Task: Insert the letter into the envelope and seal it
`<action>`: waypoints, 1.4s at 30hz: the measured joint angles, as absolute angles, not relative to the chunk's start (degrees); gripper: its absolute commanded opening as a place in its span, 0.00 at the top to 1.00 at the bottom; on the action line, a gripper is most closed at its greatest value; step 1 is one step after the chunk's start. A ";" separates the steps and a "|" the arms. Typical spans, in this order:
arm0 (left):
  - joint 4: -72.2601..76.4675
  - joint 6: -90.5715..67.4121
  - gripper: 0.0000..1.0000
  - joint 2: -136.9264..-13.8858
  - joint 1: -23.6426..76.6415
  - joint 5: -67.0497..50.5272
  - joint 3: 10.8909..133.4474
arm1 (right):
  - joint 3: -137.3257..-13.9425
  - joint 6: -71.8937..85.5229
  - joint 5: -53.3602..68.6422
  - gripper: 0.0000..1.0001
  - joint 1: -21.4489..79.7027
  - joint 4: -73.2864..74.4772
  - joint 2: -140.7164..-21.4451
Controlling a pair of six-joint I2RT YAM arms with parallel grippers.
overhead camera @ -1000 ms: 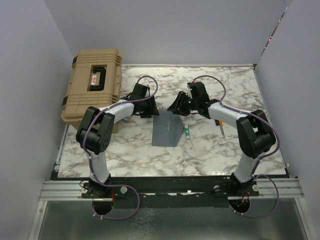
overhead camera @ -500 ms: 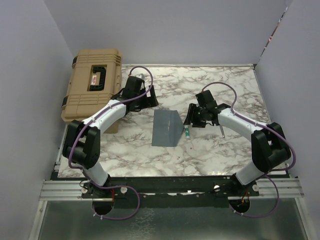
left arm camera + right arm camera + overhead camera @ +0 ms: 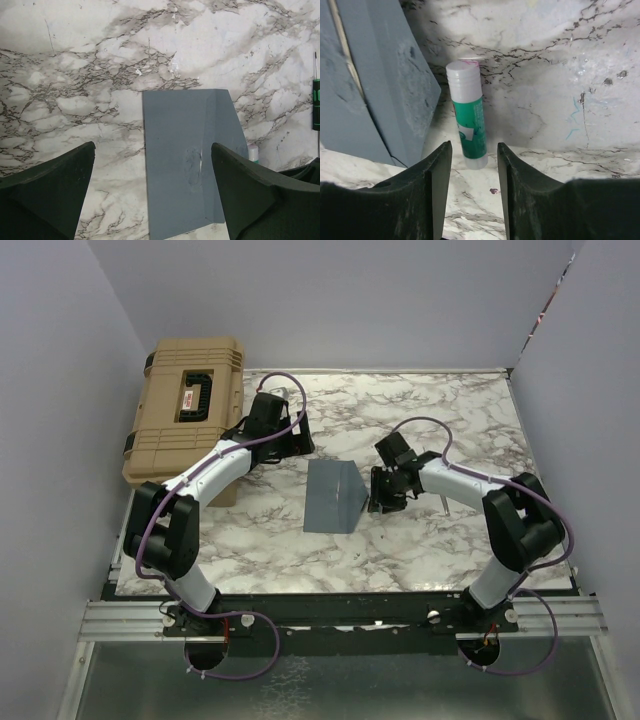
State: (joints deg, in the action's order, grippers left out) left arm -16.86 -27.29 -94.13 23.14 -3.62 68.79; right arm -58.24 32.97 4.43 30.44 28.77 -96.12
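Observation:
The slate blue-grey envelope lies flat in the middle of the table, its flap open. In the left wrist view the envelope has a scuffed patch at the flap seam. The letter is not in view as a sheet; only a thin pale strip shows in the envelope seam. My left gripper hangs open and empty above the table, behind and left of the envelope. My right gripper is open and low over the table, its fingers either side of the near end of a green and white glue stick lying beside the envelope's right edge.
A big tan hard case stands at the back left. A green-handled screwdriver lies right of the right gripper and shows in the left wrist view. The glue stick's cap shows there too.
My right gripper has come down and toward the near side, from above the envelope's far edge to the glue stick. My left arm rose and opened its gripper wide, then stayed still.

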 measured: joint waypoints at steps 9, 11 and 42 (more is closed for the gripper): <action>-16.78 -27.44 0.07 -94.13 22.87 -5.19 68.12 | -57.06 34.11 -0.03 0.79 31.44 26.28 -97.41; -16.47 -27.81 0.07 -94.13 22.83 -7.29 68.12 | -55.81 34.94 -0.64 0.85 31.44 24.49 -96.68; 23.24 -48.21 0.63 -91.94 28.64 -49.69 64.23 | -42.00 41.32 19.14 0.93 31.44 -19.33 -65.78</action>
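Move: The glue stick lies just under the open right fingers, its middle about 3 cm ahead, straight in line and 2 cm below. The envelope's middle is some 7 cm to the right hand's left and 2 cm ahead, 3 cm lower; the screwdriver is about 11 cm to its right and 6 cm ahead. From the left hand, the glue stick is roughly 9 cm back, 12 cm to the right and 12 cm below. Right hand pinches and lifts the glue stick some 23 cm; left swings up and right, half-closing around it. ##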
